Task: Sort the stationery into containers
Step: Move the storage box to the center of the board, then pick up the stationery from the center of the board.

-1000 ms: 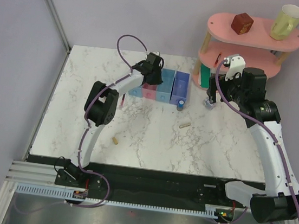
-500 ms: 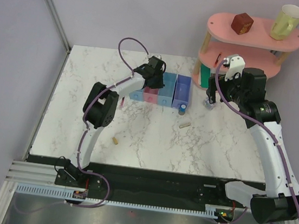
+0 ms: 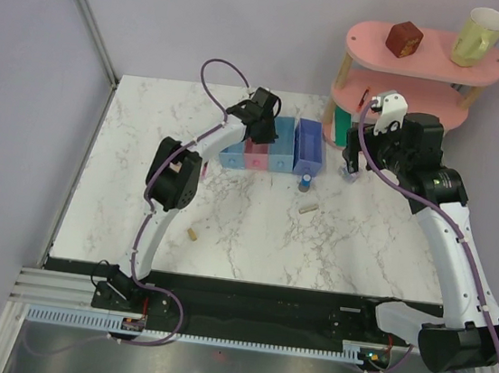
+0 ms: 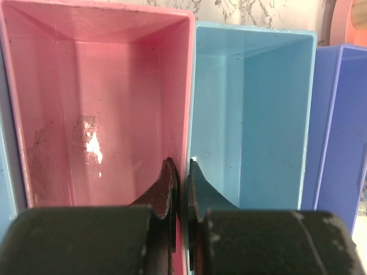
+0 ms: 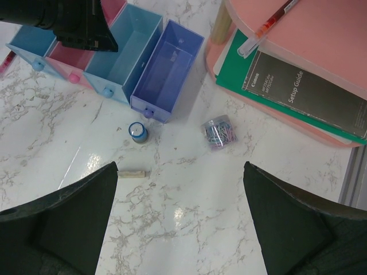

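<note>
The containers [image 3: 279,152] are a joined row of bins at the table's far middle: light blue, pink [image 4: 97,103], light blue [image 4: 252,114], purple-blue [image 5: 166,69]. My left gripper [image 3: 261,126] [image 4: 182,172] is shut on the wall between the pink and the light blue bin, one finger in each. Both bins look empty. A tiny blue cylinder [image 5: 137,132] stands just before the purple-blue bin, a beige piece [image 5: 132,172] nearer. Another beige piece [image 3: 193,232] lies left of centre. A clear tub [image 5: 218,133] of clips sits below my open right gripper [image 5: 180,166] [image 3: 352,167]. The pink cylinder [image 3: 204,170] lies beside the left arm.
A pink tiered shelf [image 3: 425,58] stands at the back right with a brown cube [image 3: 402,38] and a yellow mug [image 3: 477,36] on top. A thin red pen [image 5: 269,26] lies on its lower tier, above a green booklet [image 5: 287,86].
The row of containers has slid right and turned a little with my left gripper clamped on it. The blue cylinder has been nudged right and nearer. The right arm has not moved.
</note>
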Robot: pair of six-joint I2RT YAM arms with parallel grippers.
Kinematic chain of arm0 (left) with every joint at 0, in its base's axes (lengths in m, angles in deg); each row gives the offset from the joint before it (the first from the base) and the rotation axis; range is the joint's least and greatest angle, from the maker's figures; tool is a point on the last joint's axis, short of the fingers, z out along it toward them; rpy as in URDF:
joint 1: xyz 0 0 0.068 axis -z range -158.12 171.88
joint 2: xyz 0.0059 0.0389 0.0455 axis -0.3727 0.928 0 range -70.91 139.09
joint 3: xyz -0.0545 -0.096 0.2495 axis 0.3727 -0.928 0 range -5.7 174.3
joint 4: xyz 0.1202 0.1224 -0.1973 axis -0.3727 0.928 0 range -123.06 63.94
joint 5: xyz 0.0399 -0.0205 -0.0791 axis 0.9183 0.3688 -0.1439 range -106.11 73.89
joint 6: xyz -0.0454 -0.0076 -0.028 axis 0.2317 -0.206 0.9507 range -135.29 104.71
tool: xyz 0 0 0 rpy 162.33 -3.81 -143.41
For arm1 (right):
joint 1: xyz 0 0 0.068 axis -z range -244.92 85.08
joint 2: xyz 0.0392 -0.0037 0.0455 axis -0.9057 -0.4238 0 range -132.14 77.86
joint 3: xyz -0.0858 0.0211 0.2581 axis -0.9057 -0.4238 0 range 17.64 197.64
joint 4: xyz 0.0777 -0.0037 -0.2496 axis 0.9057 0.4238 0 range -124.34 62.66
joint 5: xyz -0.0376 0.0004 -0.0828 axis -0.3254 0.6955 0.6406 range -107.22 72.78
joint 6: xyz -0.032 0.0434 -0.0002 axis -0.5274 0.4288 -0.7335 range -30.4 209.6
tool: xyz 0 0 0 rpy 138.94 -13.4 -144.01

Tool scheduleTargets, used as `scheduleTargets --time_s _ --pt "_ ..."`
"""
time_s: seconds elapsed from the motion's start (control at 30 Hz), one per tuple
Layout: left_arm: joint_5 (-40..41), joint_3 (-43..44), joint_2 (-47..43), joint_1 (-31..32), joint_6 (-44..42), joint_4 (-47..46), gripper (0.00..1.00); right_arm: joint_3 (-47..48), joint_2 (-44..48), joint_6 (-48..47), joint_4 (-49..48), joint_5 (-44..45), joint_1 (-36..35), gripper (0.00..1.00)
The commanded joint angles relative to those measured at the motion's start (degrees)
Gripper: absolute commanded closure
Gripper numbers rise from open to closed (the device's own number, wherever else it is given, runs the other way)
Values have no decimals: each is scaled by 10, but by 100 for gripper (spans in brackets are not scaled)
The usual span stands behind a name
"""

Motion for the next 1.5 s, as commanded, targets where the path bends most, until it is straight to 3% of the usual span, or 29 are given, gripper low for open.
scheduleTargets --time_s 0.0,0.07,0.2,0.3,0.47,0.8,1.23,1.47 --pt "-56 -14 64 -4 61 86 98 24 2 10 -3 -6 -4 2" --pt "-50 -15 62 -5 41 87 94 24 1 10 -3 -5 -4 2" --pt "-43 -18 61 -7 0 95 66 17 3 11 -3 -6 -5 2" --pt "-33 -24 55 -10 -21 106 53 0 3 14 -2 -8 -8 2" --pt "-10 -40 32 -17 -47 110 43 -28 -8 16 -5 -26 -11 2" --pt "-26 -33 -46 -24 -97 111 38 -72 -90 24 -71 -39 -29 4" --pt "-148 0 -87 -24 -114 108 32 -132 -134 10 -121 -33 -80 5" --pt "-161 24 -134 -28 -216 104 28 -124 -201 3 -125 -26 -84 8"
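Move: The left fingers already straddle the wall between the pink and light-blue compartments; the storage box's middle lies about 1 cm ahead, 3 cm to their right and 3 cm below, and the blue-capped bottle 9 cm back, 12 cm right. From the right hand the white stick is some 4 cm ahead, 10 cm left and 30 cm down, with that bottle 9 cm ahead and 12 cm left, the clip container 15 cm straight ahead. Open the left gripper to let go of the wall, dip it about 3 cm into the box, shift left against the box from inside, then draw back and rise clear, turning some 15 degrees clockwise. Meanwhile bring the right gripper, kept wide open, down about 16 cm and 7 cm left towards the white stick, tipping its fingers further down. ##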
